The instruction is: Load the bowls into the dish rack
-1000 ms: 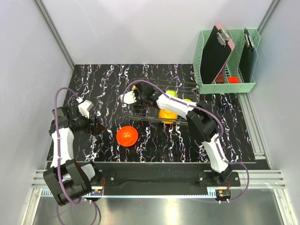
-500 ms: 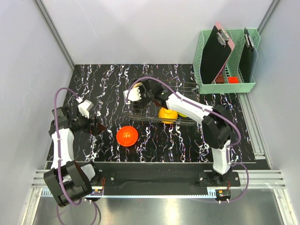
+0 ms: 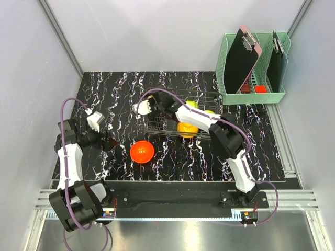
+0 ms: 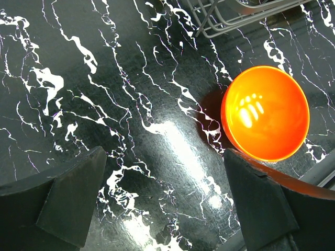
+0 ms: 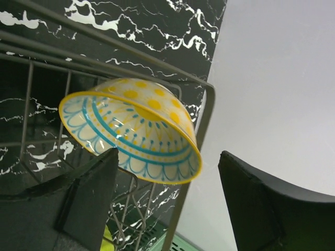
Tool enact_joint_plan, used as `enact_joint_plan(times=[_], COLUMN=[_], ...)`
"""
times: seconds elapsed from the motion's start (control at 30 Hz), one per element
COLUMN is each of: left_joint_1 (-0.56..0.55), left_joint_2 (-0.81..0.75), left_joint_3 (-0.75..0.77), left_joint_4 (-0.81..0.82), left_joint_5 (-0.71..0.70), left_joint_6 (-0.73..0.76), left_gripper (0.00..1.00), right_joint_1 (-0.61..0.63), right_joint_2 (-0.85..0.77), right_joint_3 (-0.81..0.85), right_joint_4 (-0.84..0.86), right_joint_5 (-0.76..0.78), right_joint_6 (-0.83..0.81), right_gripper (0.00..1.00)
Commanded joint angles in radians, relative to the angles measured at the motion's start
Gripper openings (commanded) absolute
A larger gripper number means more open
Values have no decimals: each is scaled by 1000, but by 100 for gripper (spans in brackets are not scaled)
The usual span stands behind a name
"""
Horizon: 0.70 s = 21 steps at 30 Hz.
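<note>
The dish rack [image 3: 201, 97] of thin wire stands mid-table. An orange bowl [image 3: 187, 128] and a yellow-green bowl [image 3: 191, 104] lie in it. My right gripper [image 3: 158, 107] reaches over the rack's left end. In the right wrist view its jaws [image 5: 167, 201] stand open, and a cream-white bowl [image 5: 131, 123] with a yellow and blue pattern leans tilted on the rack wires [image 5: 201, 120] just beyond the fingertips, ungripped. A red-orange bowl [image 3: 142, 151] sits upright on the table in front of the rack. My left gripper [image 3: 107, 141] hovers open to its left, with the bowl [image 4: 265, 112] past the right finger [image 4: 256, 204].
A mint-green plastic basket [image 3: 251, 97] with black clipboards stands at the back right. Grey walls close in the black marbled table [image 3: 115, 94]. A corner of the rack [image 4: 235, 15] shows at the top of the left wrist view.
The right arm drew back a little to the right and returned over the rack's left end, and its jaws have opened off the cream-white bowl. The left arm and the red-orange bowl have not moved.
</note>
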Motion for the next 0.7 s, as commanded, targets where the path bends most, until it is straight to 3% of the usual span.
enact_joint_plan(times=[0.0,0.07,0.1,0.17,0.2,0.33,0.67], left_joint_1=[6,7,6,9,9,12,10], left_joint_2=[11,16,16,20,22,26,16], left_joint_3=[45,45,43,42,40,35,37], left_joint_4=[16,17,16,14,16,16,16], left_joint_5=[20,20,19,19,16,16,29], left_joint_6=[23,25,26,31,31,37,26], left_gripper=[99,99,99,99,99,99,99], right_joint_1=[-14,-17,-18,-20,-20,-20,-21], right_joint_2=[31,51,54,62,60,45,-41], right_joint_3=[68,83,85,85,83,62,9], right_joint_4=[70,75,73,75,75,75,50], right_joint_5=[-56,-62,-63,-65,-63,-60,-34], right_joint_6=[-41,-41,-42,-49,-55,-59,-62], right_gripper=[80,74,60,44,28,0,0])
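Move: The patterned bowl lies tilted in the rack's far-left corner, its middle about 2 cm back, 3 cm left and 2 cm below the right hand. The orange bowl is some 14 cm back and 15 cm right of that hand, the nearer green bowl 4 cm back and 17 cm right, both about 4 cm lower. From the left hand, the patterned bowl is roughly 19 cm ahead, 15 cm right and about level. Right hand dips about 1 cm, pushes some 2 cm forward, rising again, and shuts on the patterned bowl's rim. ##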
